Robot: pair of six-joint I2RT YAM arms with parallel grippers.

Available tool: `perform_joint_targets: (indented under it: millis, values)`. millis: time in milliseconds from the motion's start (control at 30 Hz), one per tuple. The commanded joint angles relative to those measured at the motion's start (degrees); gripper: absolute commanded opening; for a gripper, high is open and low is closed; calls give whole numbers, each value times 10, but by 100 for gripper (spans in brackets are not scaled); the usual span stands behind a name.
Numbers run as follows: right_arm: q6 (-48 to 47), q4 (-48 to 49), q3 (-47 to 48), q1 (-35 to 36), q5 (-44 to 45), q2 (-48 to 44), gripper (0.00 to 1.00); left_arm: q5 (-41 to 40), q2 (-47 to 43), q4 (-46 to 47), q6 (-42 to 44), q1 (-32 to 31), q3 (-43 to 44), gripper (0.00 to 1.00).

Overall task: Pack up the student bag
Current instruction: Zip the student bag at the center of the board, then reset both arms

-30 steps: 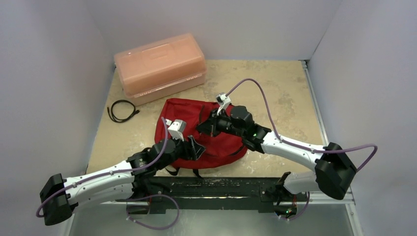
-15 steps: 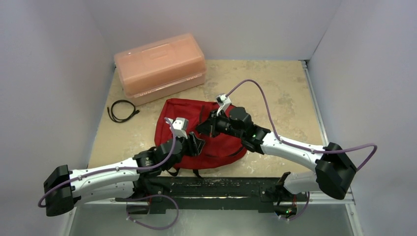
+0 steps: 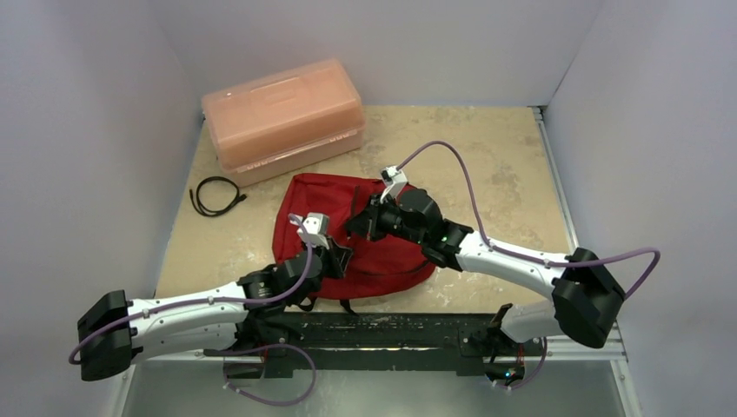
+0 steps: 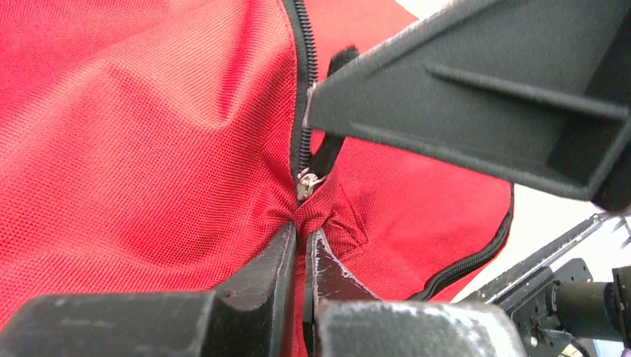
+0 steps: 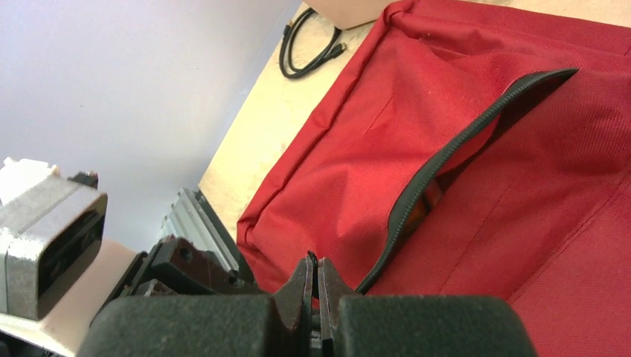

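Note:
The student bag [image 3: 317,198] is a dark red backpack lying flat mid-table, also seen in the right wrist view [image 5: 350,163]. Its black zipper [image 5: 439,167] gapes partly open. My left gripper [image 3: 339,257] is shut on a pinched fold of the bag's red fabric [image 4: 303,232], just below the metal zipper slider [image 4: 306,183]. My right gripper [image 3: 358,228] is shut [image 5: 313,260] on the black zipper pull [image 4: 332,141], which runs up from the slider. The two grippers sit close together over the bag's middle.
A translucent orange-pink plastic box [image 3: 282,117] stands at the back left. A coiled black cable [image 3: 215,195] lies on the table left of the bag. Grey walls close in the left, back and right sides. The arms' black mounting rail [image 3: 382,334] runs along the near edge.
My left gripper has reached further onto the bag and gone from open to shut on its fabric. The right gripper stayed shut and shifted slightly left.

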Motion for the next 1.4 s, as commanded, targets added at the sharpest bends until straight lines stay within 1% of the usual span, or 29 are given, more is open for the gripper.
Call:
perform_joint_targets:
  millis: [0, 167, 300, 400, 467, 533, 667, 767, 833, 867, 900, 933, 967, 1033, 1100, 1167, 1233, 1300, 1367]
  values:
    - [3, 57, 80, -16, 32, 18, 0, 7, -35, -50, -5, -6, -65, 0]
    - [-5, 64, 117, -78, 44, 50, 0, 22, -65, -86, -14, -43, -106, 0]
    - [-17, 78, 151, -122, 36, 86, 0, 8, -48, -112, -31, -95, -106, 0]
    - [-38, 77, 188, -148, 17, 137, 0, -16, -42, -128, -55, -133, -105, 0]
    - [-54, 94, 203, -164, 0, 174, 0, -25, -42, -132, -62, -146, -104, 0]
    - [-74, 88, 230, -179, -10, 219, 0, -35, -44, -140, -68, -155, -103, 0]
    - [-96, 88, 275, -205, -26, 280, 0, -42, -50, -137, -77, -160, -112, 0]
    - [-128, 42, 315, -212, -37, 299, 0, -45, -56, -143, -83, -160, -107, 0]
    - [-148, -27, 339, -212, -41, 295, 0, -50, -65, -169, -85, -160, -84, 0]
    - [-160, -75, 351, -212, -46, 290, 1, -54, -72, -187, -86, -159, -68, 11]
    - [-170, -112, 355, -211, -41, 282, 11, -60, -80, -209, -86, -159, -48, 25]
    - [-177, -136, 345, -210, -30, 266, 29, -69, -90, -230, -86, -159, -29, 39]
    - [-183, -156, 331, -210, -19, 247, 40, -78, -102, -250, -87, -159, -7, 48]
    - [-207, -201, 306, -209, -1, 207, 52, -86, -121, -272, -64, -156, 33, 59]
    - [-227, -240, 284, -208, 20, 152, 59, -72, -135, -279, -32, -142, 72, 64]
    - [-239, -271, 261, -209, 44, 98, 62, -38, -144, -275, 11, -111, 106, 65]
    - [-244, -295, 239, -209, 61, 36, 69, 6, -150, -275, 42, -75, 141, 67]
    - [-244, -310, 216, -209, 87, -33, 81, 35, -151, -291, 67, -41, 184, 69]
    - [-232, -326, 202, -209, 114, -99, 98, 37, -151, -309, 107, -24, 226, 70]
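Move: The zip's far end, where the pinched pull has to go, lies about 18 cm ahead of the right hand, 2 cm to its right and 7 cm lower; the slider hangs some 2 cm under those fingers. The pink box stands about 20 cm beyond that end and 18 cm to its left, the black cable 5 cm beyond it and 37 cm left. From the left hand, gripping cloth at the near end, the zip's far end is roughly 21 cm ahead, 3 cm right, slightly lower. The zip pull, still pinched in the right fingers, is drawn forward along the opening about 18 cm, sinking 6 or 7 cm, while the left hand keeps its grip on the cloth and hauls it back and down, 5 to 6 cm each. Both then open: the right leaves upward and to its right, easing back, rolling its left side down; the left rises some 14 cm. ##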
